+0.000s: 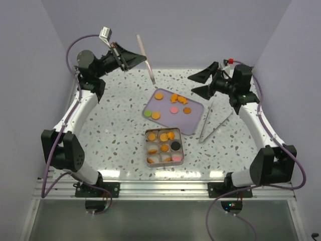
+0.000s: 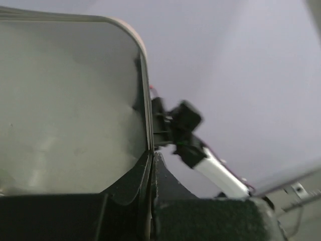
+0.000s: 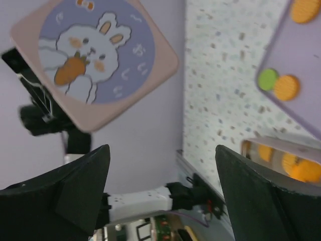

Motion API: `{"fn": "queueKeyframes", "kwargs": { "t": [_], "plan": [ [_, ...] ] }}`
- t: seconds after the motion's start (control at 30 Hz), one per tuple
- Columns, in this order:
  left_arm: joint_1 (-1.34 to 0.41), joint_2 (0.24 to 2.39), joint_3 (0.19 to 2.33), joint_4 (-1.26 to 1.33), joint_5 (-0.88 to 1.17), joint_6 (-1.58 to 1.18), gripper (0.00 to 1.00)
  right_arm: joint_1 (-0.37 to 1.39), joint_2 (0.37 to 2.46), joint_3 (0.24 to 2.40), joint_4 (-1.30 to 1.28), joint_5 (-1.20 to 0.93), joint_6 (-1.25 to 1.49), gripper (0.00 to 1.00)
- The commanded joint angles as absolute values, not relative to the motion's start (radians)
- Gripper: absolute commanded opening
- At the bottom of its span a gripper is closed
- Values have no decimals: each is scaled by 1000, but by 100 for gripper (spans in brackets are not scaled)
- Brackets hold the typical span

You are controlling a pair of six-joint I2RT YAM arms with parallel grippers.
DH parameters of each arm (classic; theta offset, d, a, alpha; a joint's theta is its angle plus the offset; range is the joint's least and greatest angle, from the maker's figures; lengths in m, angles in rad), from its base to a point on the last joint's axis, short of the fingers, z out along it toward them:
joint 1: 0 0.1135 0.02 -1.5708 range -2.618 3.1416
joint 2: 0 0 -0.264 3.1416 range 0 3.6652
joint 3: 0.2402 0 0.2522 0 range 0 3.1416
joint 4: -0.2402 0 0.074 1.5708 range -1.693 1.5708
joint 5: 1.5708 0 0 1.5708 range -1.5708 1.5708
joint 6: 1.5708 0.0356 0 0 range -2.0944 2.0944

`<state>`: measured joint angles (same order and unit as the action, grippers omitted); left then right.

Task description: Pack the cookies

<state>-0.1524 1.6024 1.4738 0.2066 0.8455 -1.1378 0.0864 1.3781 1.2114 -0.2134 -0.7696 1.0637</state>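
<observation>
Several orange cookies, with a pink one and a green one, lie on the lilac tray. More cookies fill the divided square tin, among them a black one. My left gripper is raised at the back left, shut on the edge of the tin's pink lid. The left wrist view shows the jaws pinched on the lid's grey underside. My right gripper hovers open and empty at the back right. In its wrist view the gripper faces the lid's bunny picture.
Metal tongs lie on the speckled table to the right of the tray. In the right wrist view a green and an orange cookie show on the tray, with the tin below them. Lilac walls close in the back and sides.
</observation>
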Motion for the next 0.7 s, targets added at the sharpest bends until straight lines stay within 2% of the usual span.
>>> {"fn": "queueKeyframes", "kwargs": {
  "t": [0.0,0.03,0.07,0.23,0.4,0.67],
  "plan": [
    [-137,1626,1365,1332,1030,-1918,0,92,1430,1248,375,-943,1439,90],
    [-137,1638,1374,1555,996,-2095,0,94,1449,1262,399,-949,1453,91],
    [-137,1649,1382,1624,926,-2152,0,106,1466,1275,438,-954,1475,91],
    [-140,1644,1405,1790,783,-2287,0,153,1600,1319,698,-939,1650,91],
    [-150,1652,1450,1819,756,-2327,0,238,1715,1361,898,-905,1788,90],
    [-163,1621,1428,1825,735,-2339,0,316,1802,1420,988,-818,1860,89]
  ]
}}
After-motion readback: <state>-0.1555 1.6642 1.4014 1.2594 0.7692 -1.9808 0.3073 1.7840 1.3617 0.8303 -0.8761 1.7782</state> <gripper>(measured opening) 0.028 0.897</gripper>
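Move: Hanging from the left fingers on the gripped edge, the bunny lid has its middle about 7 cm below that hand and 1 cm to its right, level fore and aft. From the open right hand the lid's middle lies roughly 18 cm to the left, 5 cm ahead and 2 cm higher. Far below the right hand, some 30 cm down, are the purple tray, 3 cm ahead and 8 cm left, and the cookie box, 14 cm back and 12 cm left. Lifting the still-pinched lid some 12 cm and drawing it about 6 cm back, the left hand rolls it roughly 30 degrees so its hanging part swings out to the right; most of this comes early, then it eases off. Meanwhile the right hand, fingers kept wide open, rises and then swings left about 11 cm towards the lid's near right corner, its fingertips tilting up and turning counter-clockwise. ##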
